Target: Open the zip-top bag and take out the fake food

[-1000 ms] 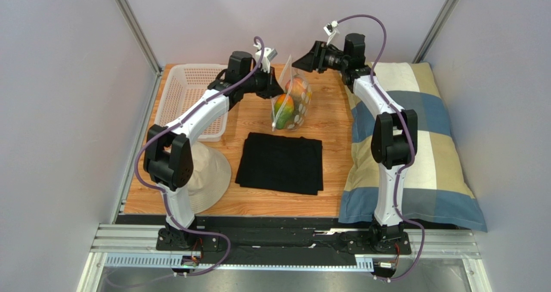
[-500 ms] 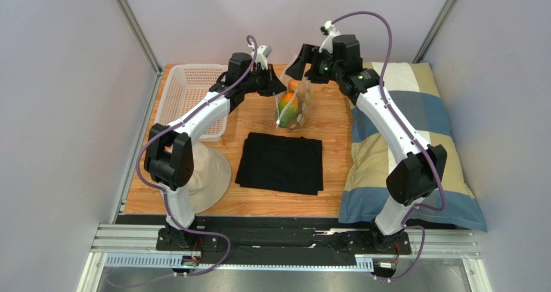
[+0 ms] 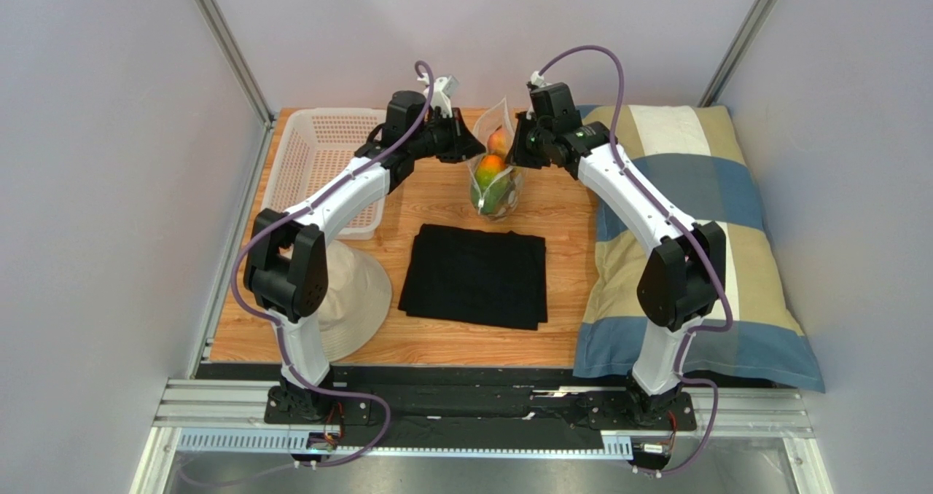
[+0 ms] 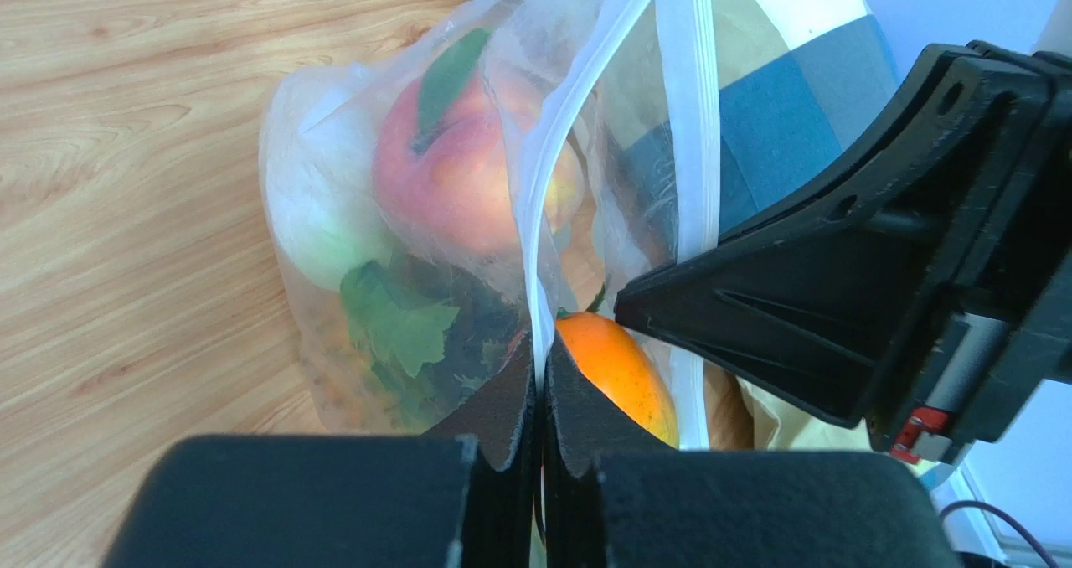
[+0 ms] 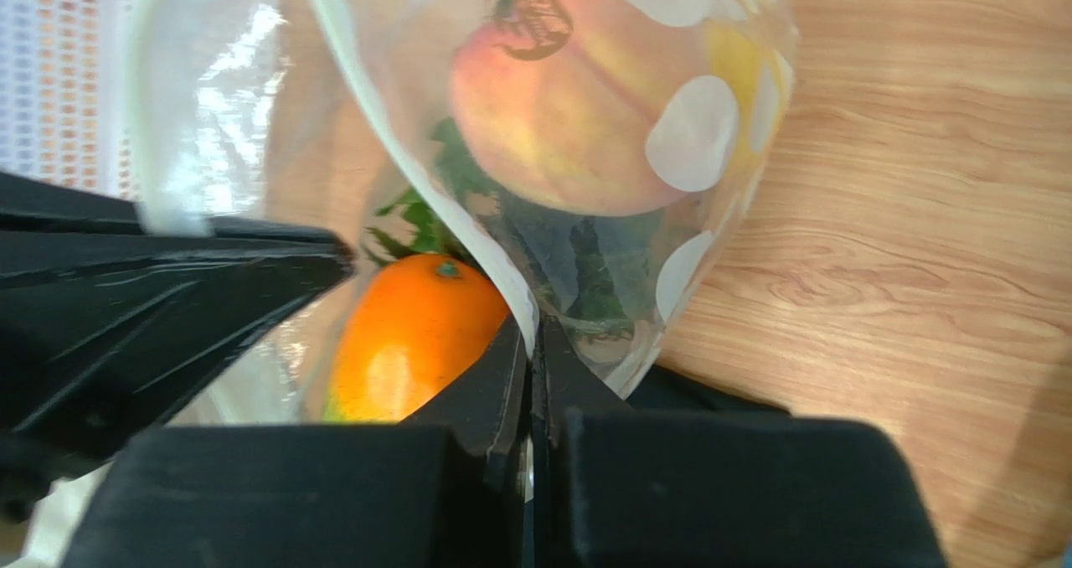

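Note:
The clear polka-dot zip-top bag [image 3: 495, 172] hangs upright above the back middle of the table, held between both arms. My left gripper [image 4: 541, 373] is shut on the bag's near-side rim strip [image 4: 544, 267]. My right gripper [image 5: 531, 342] is shut on the opposite rim strip [image 5: 428, 204]. The bag's mouth gapes between them. The fake food lies inside: a peach [image 4: 453, 166], an orange-green mango [image 5: 409, 336] and green leafy bits [image 4: 403, 329]. In the top view the peach [image 3: 498, 141] and mango [image 3: 493, 169] show through the mouth.
A folded black cloth [image 3: 474, 275] lies in front of the bag. A white perforated basket [image 3: 318, 161] stands at the back left, with a beige hat [image 3: 356, 297] in front of it. A plaid pillow [image 3: 701, 243] fills the right side.
My right arm moved down and toward the front of the table at the bag and its gripper, open before, shut on the bag's rim. The bag now hangs more upright with its mouth pulled apart. The left gripper kept its hold.

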Controlling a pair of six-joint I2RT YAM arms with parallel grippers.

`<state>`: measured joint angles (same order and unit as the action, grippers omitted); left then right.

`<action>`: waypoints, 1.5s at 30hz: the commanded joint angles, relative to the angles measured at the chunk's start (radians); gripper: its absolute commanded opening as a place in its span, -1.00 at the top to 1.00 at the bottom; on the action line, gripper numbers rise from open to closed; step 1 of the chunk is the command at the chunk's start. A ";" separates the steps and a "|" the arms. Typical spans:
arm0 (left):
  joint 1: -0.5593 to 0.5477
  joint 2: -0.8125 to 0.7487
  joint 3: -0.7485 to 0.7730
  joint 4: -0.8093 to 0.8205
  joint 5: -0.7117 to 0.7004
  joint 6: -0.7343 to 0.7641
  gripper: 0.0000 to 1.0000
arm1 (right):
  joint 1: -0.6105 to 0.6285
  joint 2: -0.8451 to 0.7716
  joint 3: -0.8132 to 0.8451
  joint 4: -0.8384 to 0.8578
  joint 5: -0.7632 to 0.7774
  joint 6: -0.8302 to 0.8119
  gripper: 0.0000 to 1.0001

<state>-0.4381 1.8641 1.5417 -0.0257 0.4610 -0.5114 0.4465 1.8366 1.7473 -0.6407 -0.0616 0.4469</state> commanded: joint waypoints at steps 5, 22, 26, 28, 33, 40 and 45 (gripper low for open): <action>-0.004 0.056 0.107 0.030 -0.039 -0.018 1.00 | 0.000 0.038 0.205 -0.069 0.213 -0.155 1.00; 0.012 0.050 0.241 -0.283 -0.165 0.192 0.04 | 0.000 0.179 0.284 0.050 0.077 -0.200 1.00; 0.012 -0.012 0.187 -0.260 -0.105 0.128 0.27 | -0.002 0.179 0.258 0.081 0.040 -0.192 1.00; 0.009 -0.043 0.155 -0.224 -0.096 0.088 0.33 | -0.002 0.170 0.236 0.090 0.039 -0.191 1.00; -0.028 -0.060 0.123 -0.230 -0.101 0.007 0.02 | -0.002 0.139 0.196 0.130 0.010 -0.174 1.00; -0.056 -0.049 0.114 -0.372 -0.267 -0.263 -0.06 | 0.000 0.124 0.173 0.150 -0.003 -0.166 1.00; -0.056 -0.040 0.072 -0.344 -0.310 -0.384 -0.03 | 0.000 0.109 0.158 0.151 -0.014 -0.160 1.00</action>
<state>-0.5022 1.8404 1.6302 -0.3511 0.2276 -0.7280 0.4446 2.0159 1.9144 -0.5465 -0.0639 0.2764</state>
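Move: Both hands still pinch opposite sides of the open bag's zip rim. From the left hand, the mango inside lies some 4 cm back, 2 cm to the right and about 8 cm below. The peach sits roughly 4 cm ahead, 3 cm to the right and a little lower; the white basket is about 27 cm left and nearly level front to back. From the right hand, the mango is about 3 cm back, 4 cm left and 7 cm lower. The left fingers let go of the rim after dipping about 4 cm forward and 3 cm down. Half open, they rise, draw back some 6 cm over the mouth, then sink again towards the mango, tipping down about 15 degrees. The right hand keeps its pinch, lifting its side of the rim about 6 cm while going forward, then lowers it and eases left, ending 5–6 cm farther out. ##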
